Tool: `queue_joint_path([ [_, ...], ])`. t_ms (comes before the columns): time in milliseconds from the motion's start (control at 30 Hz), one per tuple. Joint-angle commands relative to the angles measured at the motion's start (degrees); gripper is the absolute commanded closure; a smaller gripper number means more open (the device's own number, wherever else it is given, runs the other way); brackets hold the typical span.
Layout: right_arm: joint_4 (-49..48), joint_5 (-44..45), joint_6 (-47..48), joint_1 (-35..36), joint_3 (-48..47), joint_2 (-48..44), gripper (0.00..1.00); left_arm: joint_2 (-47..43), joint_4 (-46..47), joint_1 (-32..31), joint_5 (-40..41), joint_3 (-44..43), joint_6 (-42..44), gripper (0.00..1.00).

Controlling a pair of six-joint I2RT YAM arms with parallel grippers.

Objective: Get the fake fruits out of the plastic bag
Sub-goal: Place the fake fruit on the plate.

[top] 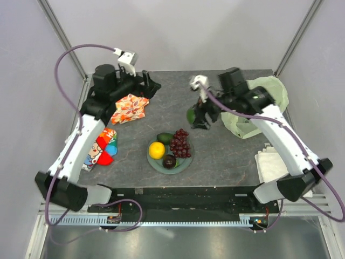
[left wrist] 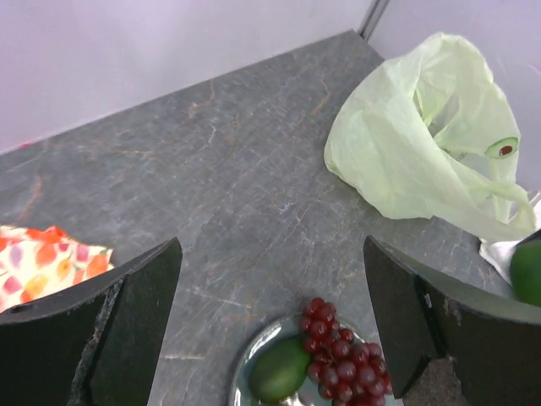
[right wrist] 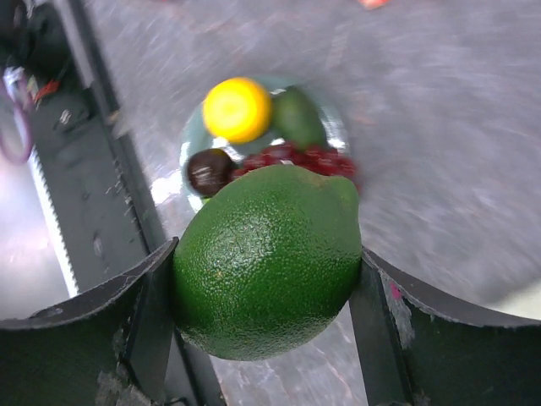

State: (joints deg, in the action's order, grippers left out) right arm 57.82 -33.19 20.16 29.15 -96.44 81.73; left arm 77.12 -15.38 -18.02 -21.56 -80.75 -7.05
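Note:
My right gripper (top: pixel 198 117) is shut on a green lime-like fake fruit (right wrist: pixel 270 258), held above the table between the plastic bag and the plate. The pale green plastic bag (top: pixel 257 106) lies crumpled at the back right, its mouth open (left wrist: pixel 423 135). A grey-green plate (top: pixel 155 163) holds a round orange (top: pixel 157 150), a dark green oval fruit (top: pixel 165 138), a dark red grape bunch (top: pixel 180 143) and a small dark round fruit (top: pixel 169 161). My left gripper (top: pixel 148 81) hangs open at the back left with nothing between its fingers (left wrist: pixel 135 313).
An orange leaf-patterned cloth (top: pixel 131 108) lies under the left arm. Red-and-blue toy items (top: pixel 102 148) sit at the left edge. White folded towels (top: pixel 269 162) lie at the right front, beside the right arm.

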Motion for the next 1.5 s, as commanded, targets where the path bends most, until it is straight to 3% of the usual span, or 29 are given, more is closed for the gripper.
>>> queue_joint_path([
  [0,1.1,3.7,0.3,10.6,-3.6,7.3,0.48,-9.2,-5.6,2.9,0.0,4.5,-0.3,0.05],
  [100,0.5,5.0,-3.9,12.9,-5.9,13.8,0.49,-16.4,-7.7,4.9,-1.3,6.2,-1.6,0.05],
  [233,1.1,9.3,-2.0,17.4,-7.6,21.2,0.5,-23.5,-8.2,8.2,-2.6,8.0,-1.3,0.05],
  [500,-5.7,24.0,-7.2,24.1,-4.2,24.5,0.5,-30.9,-8.3,16.1,-4.0,10.7,-3.1,0.05],
  [900,-7.4,34.2,-6.6,25.9,-4.0,31.6,0.49,-34.7,-7.4,17.9,-6.0,16.1,-5.1,0.05],
  [1100,-7.9,34.8,-7.1,26.2,-3.7,32.3,0.42,-35.5,-7.4,19.5,-6.2,17.5,-4.7,0.05],
  [1467,-6.5,34.8,-7.7,28.1,-2.3,30.1,0.43,-34.8,-6.0,19.5,-7.3,18.6,-4.8,0.06],
])
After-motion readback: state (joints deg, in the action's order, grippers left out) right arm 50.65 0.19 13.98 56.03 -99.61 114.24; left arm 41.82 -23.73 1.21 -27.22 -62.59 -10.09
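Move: The right hand already grips a green fruit; the plate it is bound for has its middle about 14 cm to the left, 1 cm back and some 28 cm below. On the plate, roughly 25 cm below the hand, the orange is 19 cm left and 1 cm back, the avocado 16 cm left and 4 cm ahead, the grapes 10 cm left and 2 cm ahead. From the empty left hand the plate lies about 13 cm back, 9 cm right and 33 cm below. The right hand lowers its green fruit some 20 cm, leftward over the plate, tipping downward; left withdraws back-left. ##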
